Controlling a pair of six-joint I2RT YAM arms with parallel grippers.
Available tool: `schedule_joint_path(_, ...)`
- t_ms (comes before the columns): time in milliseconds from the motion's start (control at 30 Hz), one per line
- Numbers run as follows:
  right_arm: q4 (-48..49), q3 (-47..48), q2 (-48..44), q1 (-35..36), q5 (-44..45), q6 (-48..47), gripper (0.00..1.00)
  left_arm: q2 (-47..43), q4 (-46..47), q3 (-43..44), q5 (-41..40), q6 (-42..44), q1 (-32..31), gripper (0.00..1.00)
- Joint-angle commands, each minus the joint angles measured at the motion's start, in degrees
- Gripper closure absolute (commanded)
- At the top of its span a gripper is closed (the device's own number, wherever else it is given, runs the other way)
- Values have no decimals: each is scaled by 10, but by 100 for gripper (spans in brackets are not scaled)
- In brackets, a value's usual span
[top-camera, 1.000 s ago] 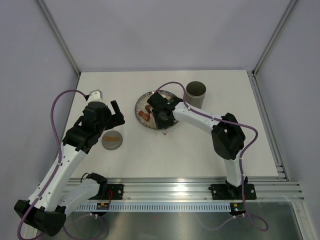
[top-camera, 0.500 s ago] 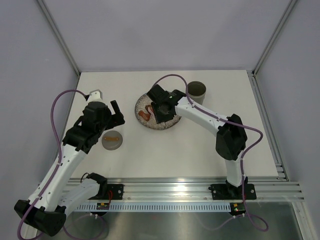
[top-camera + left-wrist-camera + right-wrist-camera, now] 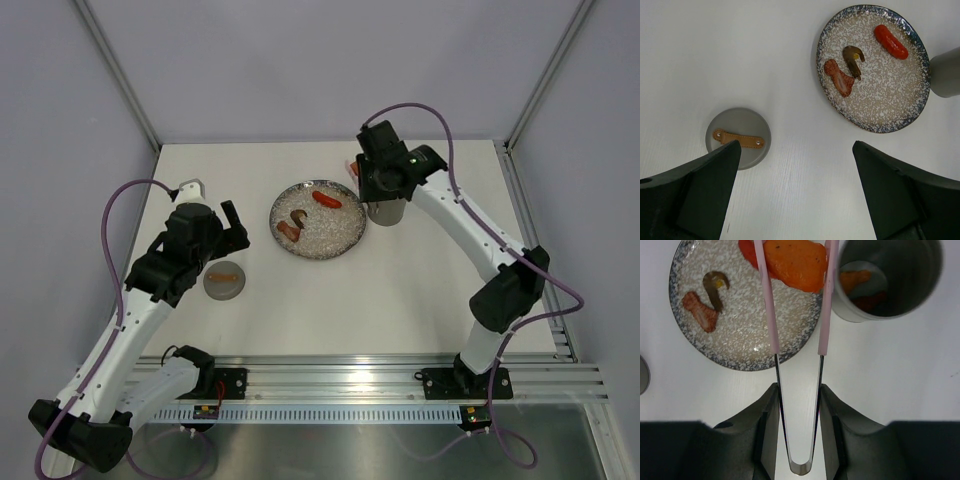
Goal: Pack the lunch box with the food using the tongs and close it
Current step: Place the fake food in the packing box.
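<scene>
My right gripper is shut on the pale pink tongs. The tongs pinch an orange food chunk above the plate's rim, just left of the lunch box. The grey canister stands upright and open, with orange and red food inside. From above, the right gripper hides most of the lunch box. On the speckled plate lie a red sausage and two brownish pieces. My left gripper hangs open and empty above the table.
A flat grey disc with an orange strap lies left of the plate, below my left gripper. The small white piece at the far left is part of my left arm. Panels wall in the table, and a metal rail runs along the near edge.
My right arm has swung from over the plate back and to the right, to the lunch box, carrying the orange chunk in the tongs. The left arm has not moved.
</scene>
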Motion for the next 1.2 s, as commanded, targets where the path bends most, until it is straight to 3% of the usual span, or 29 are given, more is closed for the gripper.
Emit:
schedule_joint_path(0, 2, -5, -51, -38, 25, -18, 100, -2, 14, -3, -17, 0, 1, 1)
schedule_joint_path(367, 38, -87, -85, -118, 9, -34, 100, 0, 14, -4, -17, 0, 2, 1)
schedule_joint_path(867, 65, -124, -51, -121, -28, -35, 100, 1, 12, -8, -19, -1, 2, 1)
schedule_joint_path(1167, 72, -122, -32, -121, -33, -33, 89, 0, 9, -7, -21, 1, 2, 1)
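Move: The grey round packing box, for which the tongs in the right hand hold an orange food piece, stands about 7 cm ahead and 7 cm right of that hand, its middle some 17 cm lower. The plate's centre lies about 2 cm ahead and 11 cm left, some 22 cm below, with the red sausage 9 cm ahead and 9 cm left. From the left hand, the packing box is about 18 cm ahead and 39 cm right, 16 cm down. Keeping the tongs pinched on the orange food piece, the right hand swings quickly some 10 cm to the right, away from over the plate, rising about 2 cm at first and turning about 10 degrees clockwise. It then slows and sinks some 7 cm from its highest point, easing slightly forward and back left as the fingers tip down a little, to bring the tongs' pink tips into the packing box's mouth, the gripper never opening. ##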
